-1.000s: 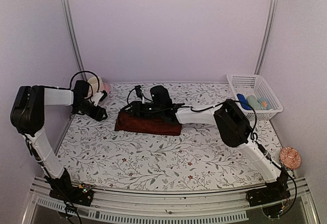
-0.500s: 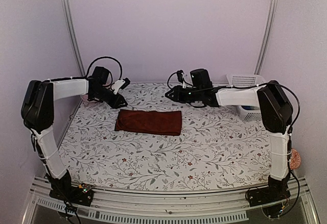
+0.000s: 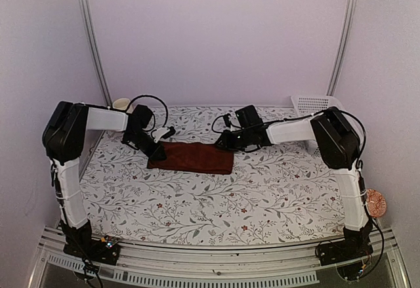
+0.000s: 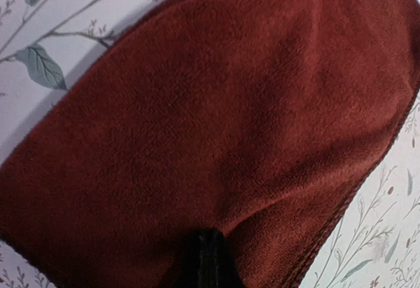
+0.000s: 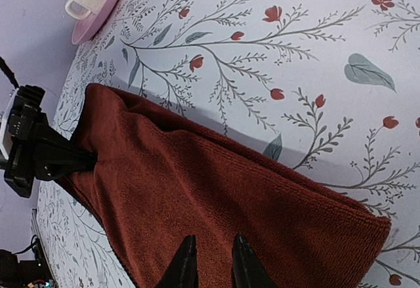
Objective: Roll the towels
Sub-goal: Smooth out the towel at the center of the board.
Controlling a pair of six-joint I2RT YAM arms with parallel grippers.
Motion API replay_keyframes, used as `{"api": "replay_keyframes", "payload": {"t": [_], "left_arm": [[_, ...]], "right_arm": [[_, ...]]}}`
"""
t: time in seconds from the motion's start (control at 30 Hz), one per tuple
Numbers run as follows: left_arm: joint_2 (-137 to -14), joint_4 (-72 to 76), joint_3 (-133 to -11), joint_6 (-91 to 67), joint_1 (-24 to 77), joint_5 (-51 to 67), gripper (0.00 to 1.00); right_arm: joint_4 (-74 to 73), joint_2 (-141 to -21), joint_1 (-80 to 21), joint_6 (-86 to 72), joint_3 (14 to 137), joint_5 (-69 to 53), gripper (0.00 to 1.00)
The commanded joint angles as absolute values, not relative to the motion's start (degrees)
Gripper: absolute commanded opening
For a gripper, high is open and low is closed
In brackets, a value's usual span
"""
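Observation:
A dark maroon towel [image 3: 191, 158] lies folded into a long band on the floral table cover. My left gripper [image 3: 156, 150] is at the towel's left end. In the left wrist view its black fingers [image 4: 211, 242] are pressed together, and the cloth [image 4: 230, 104] puckers around them. My right gripper [image 3: 221, 145] is at the far right corner of the towel. The right wrist view shows its two fingertips [image 5: 214, 242] a narrow gap apart, with the maroon cloth [image 5: 197, 189] between them. The left gripper [image 5: 82, 160] also appears there, at the towel's other end.
A cup on a pink saucer [image 3: 122, 105] sits in the back left corner. A white basket [image 3: 314, 102] stands at the back right, mostly behind the right arm. A round patterned disc [image 3: 374, 203] hangs by the right arm's base.
Both arms have come down from the back of the table onto the two ends of the maroon towel. The left gripper has closed on the cloth; the right is still partly open.

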State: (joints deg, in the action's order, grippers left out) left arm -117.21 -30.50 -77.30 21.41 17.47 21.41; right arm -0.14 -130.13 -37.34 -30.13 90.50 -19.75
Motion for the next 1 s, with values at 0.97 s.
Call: {"api": "replay_keyframes", "payload": {"t": [0.97], "left_arm": [[-100.94,-19.13,-57.57,23.64,13.45,15.49,0.33]], "right_arm": [[-6.25,-133.79,-34.45,-32.87,92.57,-11.37,0.16]]}}
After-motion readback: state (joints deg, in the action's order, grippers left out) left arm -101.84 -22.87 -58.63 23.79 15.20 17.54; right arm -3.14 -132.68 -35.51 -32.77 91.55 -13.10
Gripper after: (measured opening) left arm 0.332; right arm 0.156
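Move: My left fingertips rest shut on the towel's left part. Its near-left corner is about 5 cm back and 4 cm left of them, its middle some 12 cm to their right, level fore and aft; the pink plate sits about 19 cm ahead and 16 cm left. From my right hand, the towel's far-right corner lies straight right, about 5 cm off and 4 cm down, and the towel's middle some 11 cm left, 4 cm back and 4 cm below. I draw my left fingertips back and outward over the towel towards its near-left corner, about 6 cm in all, parting them partway from halfway on and easing up at the end. Meanwhile my right hand sinks some 3 cm onto the towel while sliding right and a little forward towards the far-right corner, then stays there, fingers nearly shut. ##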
